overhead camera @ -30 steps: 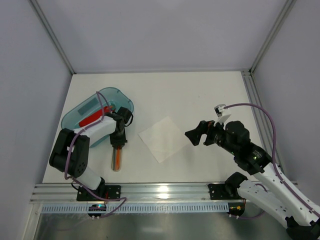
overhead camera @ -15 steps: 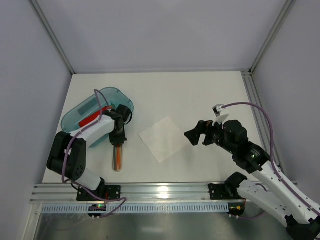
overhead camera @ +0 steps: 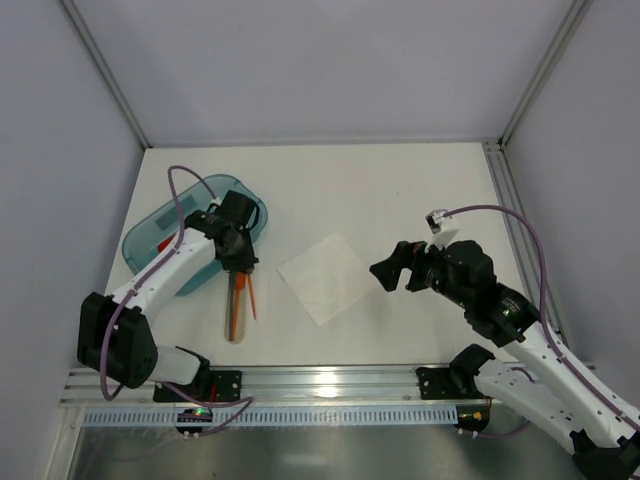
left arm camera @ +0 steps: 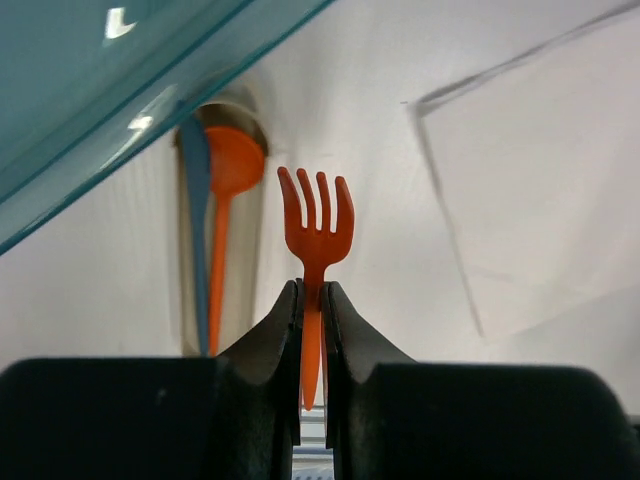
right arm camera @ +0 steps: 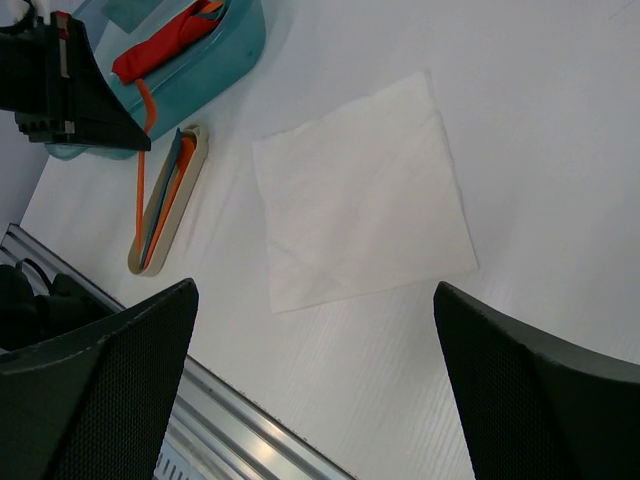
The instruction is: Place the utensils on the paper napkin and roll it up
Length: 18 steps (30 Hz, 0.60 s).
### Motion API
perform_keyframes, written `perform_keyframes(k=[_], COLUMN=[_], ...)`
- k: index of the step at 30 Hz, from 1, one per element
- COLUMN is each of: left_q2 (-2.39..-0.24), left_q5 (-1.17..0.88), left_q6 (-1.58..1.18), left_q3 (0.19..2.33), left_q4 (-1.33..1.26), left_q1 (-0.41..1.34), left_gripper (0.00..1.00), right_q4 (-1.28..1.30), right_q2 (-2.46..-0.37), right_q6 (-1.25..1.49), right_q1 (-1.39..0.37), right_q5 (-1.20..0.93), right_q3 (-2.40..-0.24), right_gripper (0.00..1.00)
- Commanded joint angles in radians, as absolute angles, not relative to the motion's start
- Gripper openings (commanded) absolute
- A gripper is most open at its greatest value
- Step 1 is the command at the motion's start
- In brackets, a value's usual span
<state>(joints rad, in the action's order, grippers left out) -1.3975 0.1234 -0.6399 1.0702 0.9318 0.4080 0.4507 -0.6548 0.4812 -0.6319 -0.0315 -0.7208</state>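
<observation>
My left gripper [overhead camera: 240, 267] is shut on the handle of a bright orange fork [left arm camera: 316, 225], which hangs above the table with its tines [overhead camera: 251, 300] pointing away from the fingers. Just left of it lies a narrow beige holder [overhead camera: 234, 318] with an orange spoon [left arm camera: 233, 168] and a blue utensil [left arm camera: 194, 190] inside. The white paper napkin [overhead camera: 325, 278] lies flat mid-table, right of the fork; it also shows in the right wrist view [right arm camera: 365, 195]. My right gripper [overhead camera: 385, 272] hovers at the napkin's right edge, open and holding nothing [right arm camera: 315, 290].
A teal plastic tray [overhead camera: 160, 228] sits at the back left, holding a red object [right arm camera: 165, 45]. An aluminium rail [overhead camera: 320, 382] runs along the near table edge. White walls with metal posts close in the back and sides.
The left gripper has closed on the orange fork and lifted it out of the beige holder, shifting slightly back and right. The right arm has not moved.
</observation>
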Motion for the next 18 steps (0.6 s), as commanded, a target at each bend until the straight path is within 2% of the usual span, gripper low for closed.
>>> perform_keyframes(k=[1, 5, 6, 10, 13, 18], left_q2=[-1.361, -1.471, -1.562, -1.823, -1.937, -2.104], left_q5=[-0.038, -0.092, -0.094, -0.097, -0.12, -0.133], left_q6=[-0.69, -0.753, -0.75, -0.718, -0.719, -0.747], left_q3=[1.135, 1.23, 1.265, 1.51, 1.665, 1.799], left_q4=[0.839, 0.707, 0.703, 0.751, 0.769, 0.764], left_q1=[0.46, 0.558, 0.577, 0.659, 0.693, 0.715], left_gripper=[0.0, 0.0, 0.0, 0.0, 0.0, 0.0], right_q4=[0.457, 0.468, 0.469, 0.485, 0.497, 0.514], right_q2=[-0.649, -0.653, -0.653, -0.649, -0.646, -0.65], right_q6=[0.491, 0.5, 0.5, 0.499, 0.492, 0.474], right_q1=[-0.63, -0.63, -0.63, -0.629, -0.63, -0.63], right_q5=[-0.005, 0.029, 0.029, 0.04, 0.054, 0.061], right_q3=[-0.758, -0.767, -0.769, -0.77, -0.772, -0.784], right_gripper=[1.0, 1.0, 1.0, 1.0, 1.0, 1.0])
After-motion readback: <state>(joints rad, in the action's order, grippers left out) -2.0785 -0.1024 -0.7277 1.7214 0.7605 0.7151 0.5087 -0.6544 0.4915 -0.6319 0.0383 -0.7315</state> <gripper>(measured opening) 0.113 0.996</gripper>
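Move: The fork is already in the left gripper. The paper napkin it is meant for has its middle about 22 cm to the right, roughly 2 cm ahead and some 9 cm below. The utensil tray lies about 6 cm back and 2 cm left, 9 cm below; the blue bin about 13 cm ahead, 12 cm left and 7 cm lower. From the right hand, the napkin's middle is some 6 cm ahead, 14 cm left and 22 cm below. Bring the left gripper, still pinching the fork, swiftly about 24 cm to the right and 8 cm forward, away from the tray to above the far part of the napkin. Rise some 3 cm at first, then sink about 5 cm as you arrive, turning the hand nearly 20 degrees clockwise and tilting the fingertips to the right. ##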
